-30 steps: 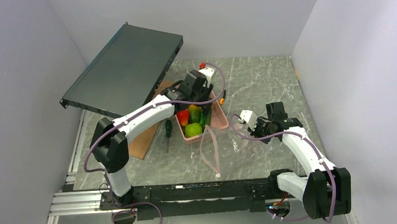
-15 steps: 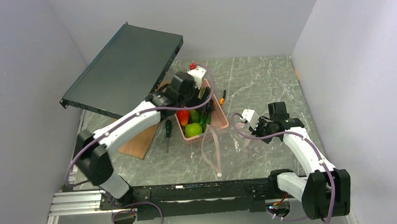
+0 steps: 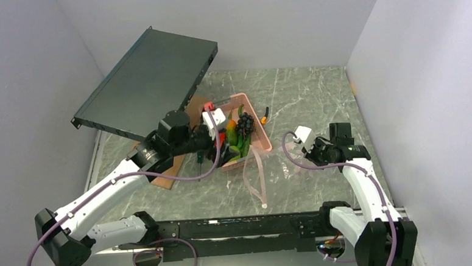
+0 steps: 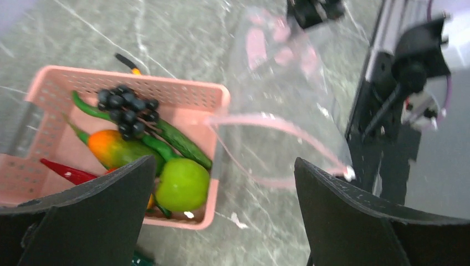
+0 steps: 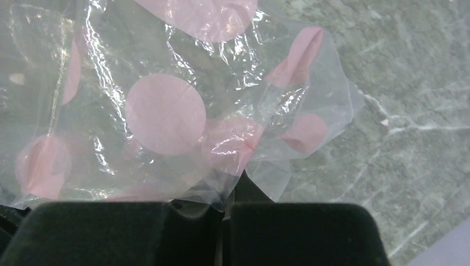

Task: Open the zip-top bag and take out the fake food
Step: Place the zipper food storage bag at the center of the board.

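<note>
The clear zip-top bag (image 3: 261, 171) with pink dots lies limp on the marble table, its pink zip strip (image 4: 277, 123) gaping open. My right gripper (image 5: 224, 195) is shut on a crumpled corner of the bag (image 5: 166, 113). The fake food fills the pink basket (image 4: 188, 93): a dark grape bunch (image 4: 124, 106), a lime-green apple (image 4: 183, 184), long green pods (image 4: 178, 143), an orange-green piece (image 4: 113, 149) and a red pepper (image 4: 66, 174). My left gripper (image 4: 224, 166) hangs open and empty above the basket's near corner, just left of the basket (image 3: 255, 131) in the top view.
A dark flat rack unit (image 3: 148, 83) leans against the left wall over a wooden board (image 3: 169, 168). A green-handled screwdriver (image 3: 199, 157) lies between board and basket. A small orange piece (image 3: 263, 114) sits just right of the basket. The rail (image 3: 226, 228) runs along the near edge.
My left gripper opened wide and drew back from over the basket toward the near left; the grape bunch now shows in the basket. The right gripper shifted slightly right, still pinching the bag.
</note>
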{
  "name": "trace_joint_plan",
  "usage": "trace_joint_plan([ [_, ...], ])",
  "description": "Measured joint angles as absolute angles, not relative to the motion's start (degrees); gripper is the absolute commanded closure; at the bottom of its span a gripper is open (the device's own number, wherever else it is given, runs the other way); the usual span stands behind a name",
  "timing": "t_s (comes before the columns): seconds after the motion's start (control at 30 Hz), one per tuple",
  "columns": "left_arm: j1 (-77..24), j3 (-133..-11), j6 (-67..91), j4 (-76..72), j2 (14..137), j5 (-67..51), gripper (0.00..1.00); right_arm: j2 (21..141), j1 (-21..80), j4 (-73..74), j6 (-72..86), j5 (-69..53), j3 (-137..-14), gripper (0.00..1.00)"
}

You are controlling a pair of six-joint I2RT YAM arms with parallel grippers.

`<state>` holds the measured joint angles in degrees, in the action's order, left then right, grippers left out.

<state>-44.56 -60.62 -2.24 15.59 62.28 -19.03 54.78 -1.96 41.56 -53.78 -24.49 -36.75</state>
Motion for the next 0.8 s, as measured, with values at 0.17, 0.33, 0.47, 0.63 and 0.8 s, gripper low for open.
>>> trace_joint_plan([
  [0.17,-44.6,-53.2,-5.6,15.5,59.2,-26.3,0.00,53.1,-5.8,42.0,-53.3,-24.1,-38.4,1.00],
  [0.33,-44.6,-51.7,-6.9,15.5,57.1,-29.2,0.00,55.4,-13.4,43.0,-52.0,-23.3,-46.0,1.00],
  [0.47,-44.6,-51.7,-7.3,15.5,56.1,-30.0,0.00,60.9,-18.4,41.8,-49.9,-22.0,-52.7,0.98],
  [0.63,-44.6,-51.7,-7.3,15.4,55.1,-30.2,0.00,69.6,-20.6,40.7,-46.1,-20.3,-58.4,0.64],
  [0.8,-44.6,-51.7,-7.3,15.3,53.3,-30.0,0.00,76.3,-20.9,40.1,-42.3,-19.7,-63.2,0.25],
])
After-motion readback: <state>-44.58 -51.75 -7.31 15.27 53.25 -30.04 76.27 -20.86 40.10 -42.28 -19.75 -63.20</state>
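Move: The right hand still pinches the closed end of the empty bag, which trails left across the table. The clear spot it heads for is about 13 cm ahead, 8 cm to its right and 8 cm below. From the right hand, the basket's middle is some 18 cm ahead and 34 cm left, and the black-and-orange piece about 26 cm ahead and 24 cm left. The bag's middle lies roughly 34 cm right of the left hand, 7 cm ahead and 25 cm below. Still pinching the bag's closed end, the right hand sweeps it away from the basket, to the right and forward with a lift of about 7 cm, turning some 30 degrees clockwise; near the end of the sweep the fingers open past halfway and let go. The empty left hand, fingers kept wide open, draws back about 5 cm, dipping and partly rising again, with a slight clockwise turn. ##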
